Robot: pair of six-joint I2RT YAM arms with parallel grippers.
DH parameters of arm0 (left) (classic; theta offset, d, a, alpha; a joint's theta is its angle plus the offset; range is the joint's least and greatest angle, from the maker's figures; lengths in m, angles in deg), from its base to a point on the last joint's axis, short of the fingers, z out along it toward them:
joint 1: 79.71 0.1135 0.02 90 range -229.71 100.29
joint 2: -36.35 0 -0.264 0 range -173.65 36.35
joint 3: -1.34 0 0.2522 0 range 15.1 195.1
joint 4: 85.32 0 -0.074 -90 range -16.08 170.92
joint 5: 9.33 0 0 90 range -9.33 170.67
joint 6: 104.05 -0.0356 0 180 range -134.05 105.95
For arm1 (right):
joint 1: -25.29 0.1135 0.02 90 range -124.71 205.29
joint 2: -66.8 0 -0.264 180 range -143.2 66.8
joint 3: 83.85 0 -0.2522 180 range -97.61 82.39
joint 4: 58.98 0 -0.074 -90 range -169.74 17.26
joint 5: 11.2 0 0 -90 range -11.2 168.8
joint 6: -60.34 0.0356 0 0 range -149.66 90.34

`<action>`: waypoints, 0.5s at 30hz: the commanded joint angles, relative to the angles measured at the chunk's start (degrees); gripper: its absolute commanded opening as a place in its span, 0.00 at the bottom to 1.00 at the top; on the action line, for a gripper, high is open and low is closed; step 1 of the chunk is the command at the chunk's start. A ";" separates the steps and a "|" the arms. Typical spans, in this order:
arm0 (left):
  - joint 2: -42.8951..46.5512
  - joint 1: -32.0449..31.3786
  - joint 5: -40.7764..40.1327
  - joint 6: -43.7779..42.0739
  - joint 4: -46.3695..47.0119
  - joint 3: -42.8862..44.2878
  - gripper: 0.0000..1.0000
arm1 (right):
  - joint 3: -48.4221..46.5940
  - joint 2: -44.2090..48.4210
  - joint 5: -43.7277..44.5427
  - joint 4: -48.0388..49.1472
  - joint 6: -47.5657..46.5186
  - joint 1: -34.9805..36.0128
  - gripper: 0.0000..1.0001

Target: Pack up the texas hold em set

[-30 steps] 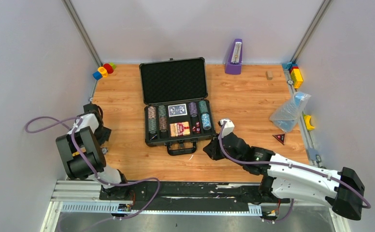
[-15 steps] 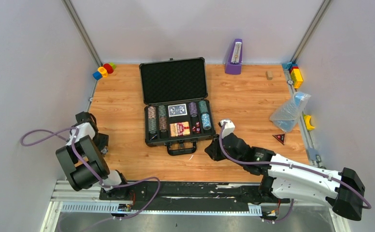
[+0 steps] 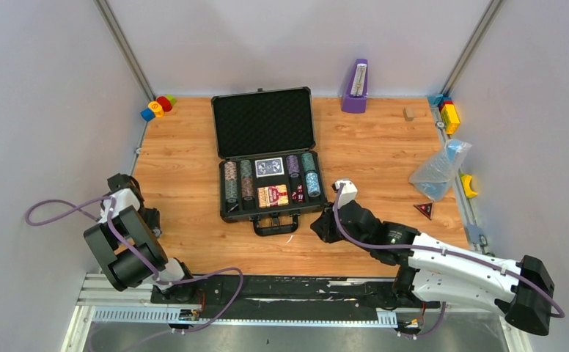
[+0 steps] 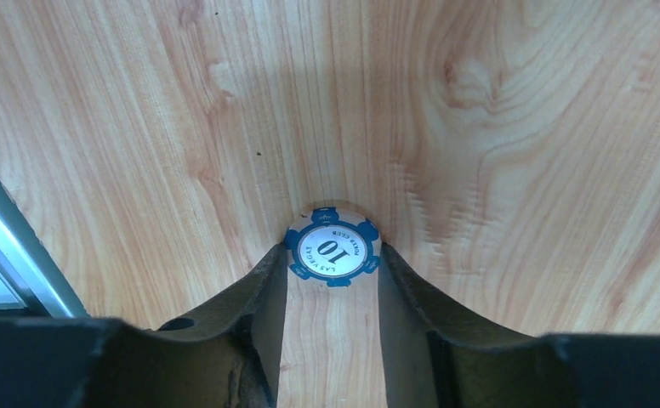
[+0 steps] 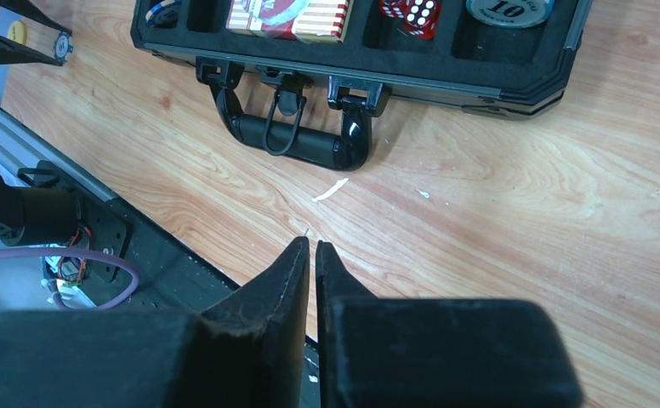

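Observation:
The dark grey briefcase (image 3: 226,209) lies open mid-table with its lid (image 3: 263,121) raised. It holds striped chip rolls (image 3: 230,183), card decks (image 3: 270,167) and red dice (image 3: 298,193). A single blue-and-white "10" poker chip (image 4: 332,249) lies flat on the wood near the left edge. My left gripper (image 4: 331,252) has a fingertip touching each side of it. My right gripper (image 5: 312,245) is shut on nothing, well above the wood just to the right of the case handle (image 5: 297,140).
A purple metronome (image 3: 355,86) stands at the back. Toy blocks (image 3: 157,108) sit in the back left corner, more blocks (image 3: 449,111) at back right. A plastic bag (image 3: 439,170) and a red triangle (image 3: 424,210) lie at the right. A metal rail (image 4: 12,255) borders the left gripper's spot.
The left arm has shifted slightly by the left edge, and its jaws have narrowed onto the chip. The right arm has stayed put.

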 commanded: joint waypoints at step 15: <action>10.81 0.67 0.69 -0.82 0.95 -6.69 0.00 | -4.84 -0.15 2.20 0.05 -1.20 0.29 0.10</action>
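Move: The white-and-blue poker chip lies flat on the table right between the left fingertips, about 1 cm below the hand point. The open chip case is the neighbour, its tray's middle about 35 cm to the right and 15 cm ahead, with its handle some 36 cm right and only 2 cm ahead. From the right hand, the chip is roughly 46 cm left, 3 cm ahead and 12 cm down. The chip, already between the half-open left fingertips, is what they close on; they run fully shut within about 0.3 s, with nothing held between them. Meanwhile the left hand lifts about half a centimetre almost on the spot, its fingertips tipping some 5 degrees forward, and ends just over the chip's near part. The shut, empty right hand rises about 1.5 cm. ##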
